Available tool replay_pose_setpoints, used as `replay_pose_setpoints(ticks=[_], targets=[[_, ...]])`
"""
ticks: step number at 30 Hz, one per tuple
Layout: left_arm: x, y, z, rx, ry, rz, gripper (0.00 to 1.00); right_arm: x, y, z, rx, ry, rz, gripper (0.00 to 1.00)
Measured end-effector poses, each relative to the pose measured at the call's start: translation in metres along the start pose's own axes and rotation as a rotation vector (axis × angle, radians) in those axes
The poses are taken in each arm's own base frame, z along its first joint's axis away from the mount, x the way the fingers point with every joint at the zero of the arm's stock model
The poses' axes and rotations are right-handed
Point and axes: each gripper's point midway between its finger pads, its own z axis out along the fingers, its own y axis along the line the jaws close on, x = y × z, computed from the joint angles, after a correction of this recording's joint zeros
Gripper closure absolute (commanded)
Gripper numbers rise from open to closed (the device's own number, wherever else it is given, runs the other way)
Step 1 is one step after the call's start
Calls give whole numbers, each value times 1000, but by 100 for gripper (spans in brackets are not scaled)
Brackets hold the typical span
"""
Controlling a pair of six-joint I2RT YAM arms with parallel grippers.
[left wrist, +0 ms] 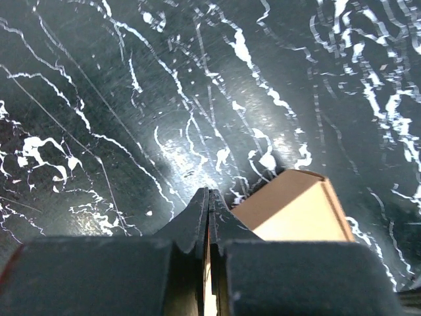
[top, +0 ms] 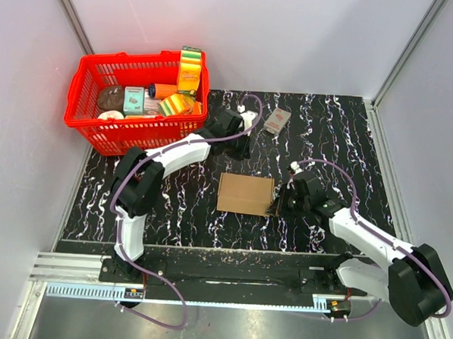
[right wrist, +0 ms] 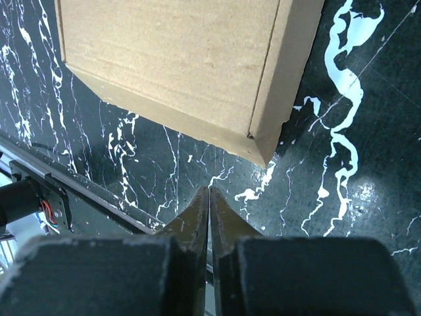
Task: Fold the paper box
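The paper box (top: 245, 194) lies flat in the middle of the table, a slim brown cardboard rectangle. In the right wrist view its near corner (right wrist: 266, 155) sits just beyond my right gripper (right wrist: 209, 191), which is shut and empty, a short gap from the cardboard. From above, that right gripper (top: 276, 208) is at the box's right edge. My left gripper (top: 243, 149) hovers behind the box's far edge. In its own view the left gripper (left wrist: 208, 195) is shut with nothing between the fingers, and a corner of the box (left wrist: 296, 210) shows to the right.
A red basket (top: 85, 120) full of groceries stands at the back left. A small grey-and-red packet (top: 277, 120) lies behind the box. White walls enclose the black marbled table (top: 349, 145), and a metal rail (top: 221, 279) runs along its near edge.
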Motion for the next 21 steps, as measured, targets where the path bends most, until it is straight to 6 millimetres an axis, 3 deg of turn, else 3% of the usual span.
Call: replay_pose_setpoints(ticks=[12,21], targets=[[27,41,27,-111,61,-39,100,6,-12,19,40,41,35,93],[40,47,33,-109,90,-52,100,8,-26,26,106,47,45,93]])
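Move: The paper box's middle lies about 9 cm back and 1 cm to the right of the left hand, some 8 cm lower. The small pack is roughly 19 cm ahead and 9 cm right of that hand, and the red basket's middle some 15 cm ahead and 30 cm left. From the right hand, poised by the box's near right corner, the box's middle is about 7 cm ahead, 9 cm left and 4 cm lower. Downward with both closed grippers: the left sinks about 6.5 cm just beyond the box's far wall, drifting some 2.5 cm left and turning slightly, while the right drops more slowly, about 3.5 cm, beside the near right corner. The fingers stay shut; no touch on the cardboard can be made out. ##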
